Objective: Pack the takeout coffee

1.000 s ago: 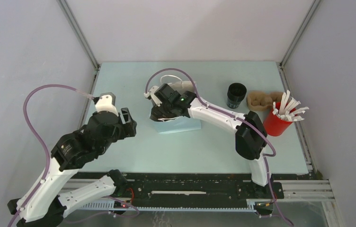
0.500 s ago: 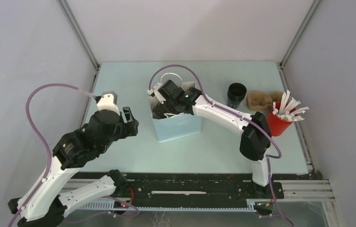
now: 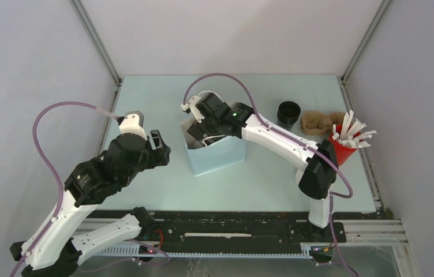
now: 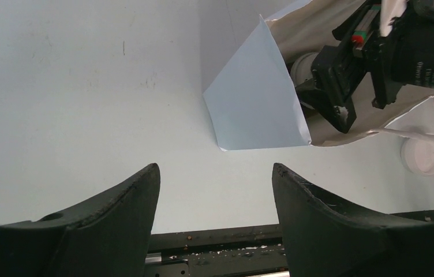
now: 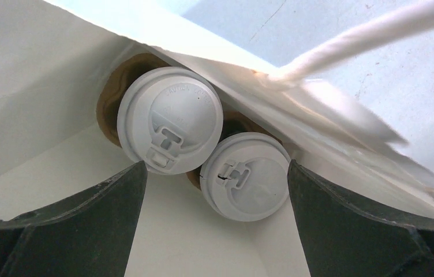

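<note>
A light blue paper bag [image 3: 219,154] stands upright and open at the table's middle. My right gripper [image 3: 202,126] is open and sits in the bag's mouth. In the right wrist view its jaws [image 5: 216,167] stand wide apart above two white-lidded coffee cups, one [image 5: 169,118] upper left and one [image 5: 245,175] lower right. Both sit in a brown carrier [image 5: 109,101] at the bag's bottom. The bag's white cord handle [image 5: 370,34] runs above them. My left gripper [image 3: 160,149] is open and empty, left of the bag. It faces the bag's corner [image 4: 258,104].
A black cup [image 3: 288,113] stands right of the bag. Beside it are a brown cardboard carrier [image 3: 318,122] and a red cup of white sticks [image 3: 344,145]. A loose white lid [image 4: 425,156] lies on the table in the left wrist view.
The bag has risen from low and collapsed to upright and open. My right gripper rose slightly within its mouth. The left arm barely moved.
</note>
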{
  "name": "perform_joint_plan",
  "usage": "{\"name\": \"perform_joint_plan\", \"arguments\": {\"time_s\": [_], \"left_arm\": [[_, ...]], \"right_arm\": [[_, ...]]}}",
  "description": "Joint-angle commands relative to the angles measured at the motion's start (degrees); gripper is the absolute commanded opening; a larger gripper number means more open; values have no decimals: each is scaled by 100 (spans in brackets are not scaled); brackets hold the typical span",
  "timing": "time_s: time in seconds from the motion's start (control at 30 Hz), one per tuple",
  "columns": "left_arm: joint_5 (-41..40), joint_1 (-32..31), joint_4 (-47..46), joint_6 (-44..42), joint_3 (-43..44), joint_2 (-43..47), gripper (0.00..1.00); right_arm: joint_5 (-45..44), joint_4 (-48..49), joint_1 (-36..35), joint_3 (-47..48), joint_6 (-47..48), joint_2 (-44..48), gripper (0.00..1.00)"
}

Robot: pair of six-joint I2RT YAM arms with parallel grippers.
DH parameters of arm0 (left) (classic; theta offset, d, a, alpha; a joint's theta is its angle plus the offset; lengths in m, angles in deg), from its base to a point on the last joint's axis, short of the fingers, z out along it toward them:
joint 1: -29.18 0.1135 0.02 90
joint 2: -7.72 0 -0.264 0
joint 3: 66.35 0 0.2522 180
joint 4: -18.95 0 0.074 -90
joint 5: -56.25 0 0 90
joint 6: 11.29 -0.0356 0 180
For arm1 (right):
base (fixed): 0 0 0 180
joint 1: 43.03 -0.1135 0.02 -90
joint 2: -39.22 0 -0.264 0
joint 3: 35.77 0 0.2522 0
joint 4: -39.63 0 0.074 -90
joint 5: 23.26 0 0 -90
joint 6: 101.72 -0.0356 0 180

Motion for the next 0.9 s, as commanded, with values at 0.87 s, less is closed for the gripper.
{"name": "perform_joint_plan", "arguments": {"time_s": [0.87], "left_arm": [[1201,731,-1156,-738,468,-567,77]], "right_arm": [[1432,-601,488,1641,-1196,1244,98]]}}
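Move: My open right hand is inside the mouth of the paper bag. The bag's middle lies about 9 cm below it and 3 cm to its right, and the two lidded cups inside about 13 cm below and 4 cm ahead. The black cup stands some 24 cm to this hand's right and 5 cm farther out. From my left hand, the bag is roughly 20 cm to the right, 6 cm ahead and 18 cm lower. I pull my wide-open right hand almost straight up out of the bag, about 20 cm and gathering speed, easing back and to the right in the later part. The fingers swing up some 30 degrees towards my left, and the bag comes along, apparently hooked by its handle. My left hand, still open, creeps a couple of centimetres forward and right. ##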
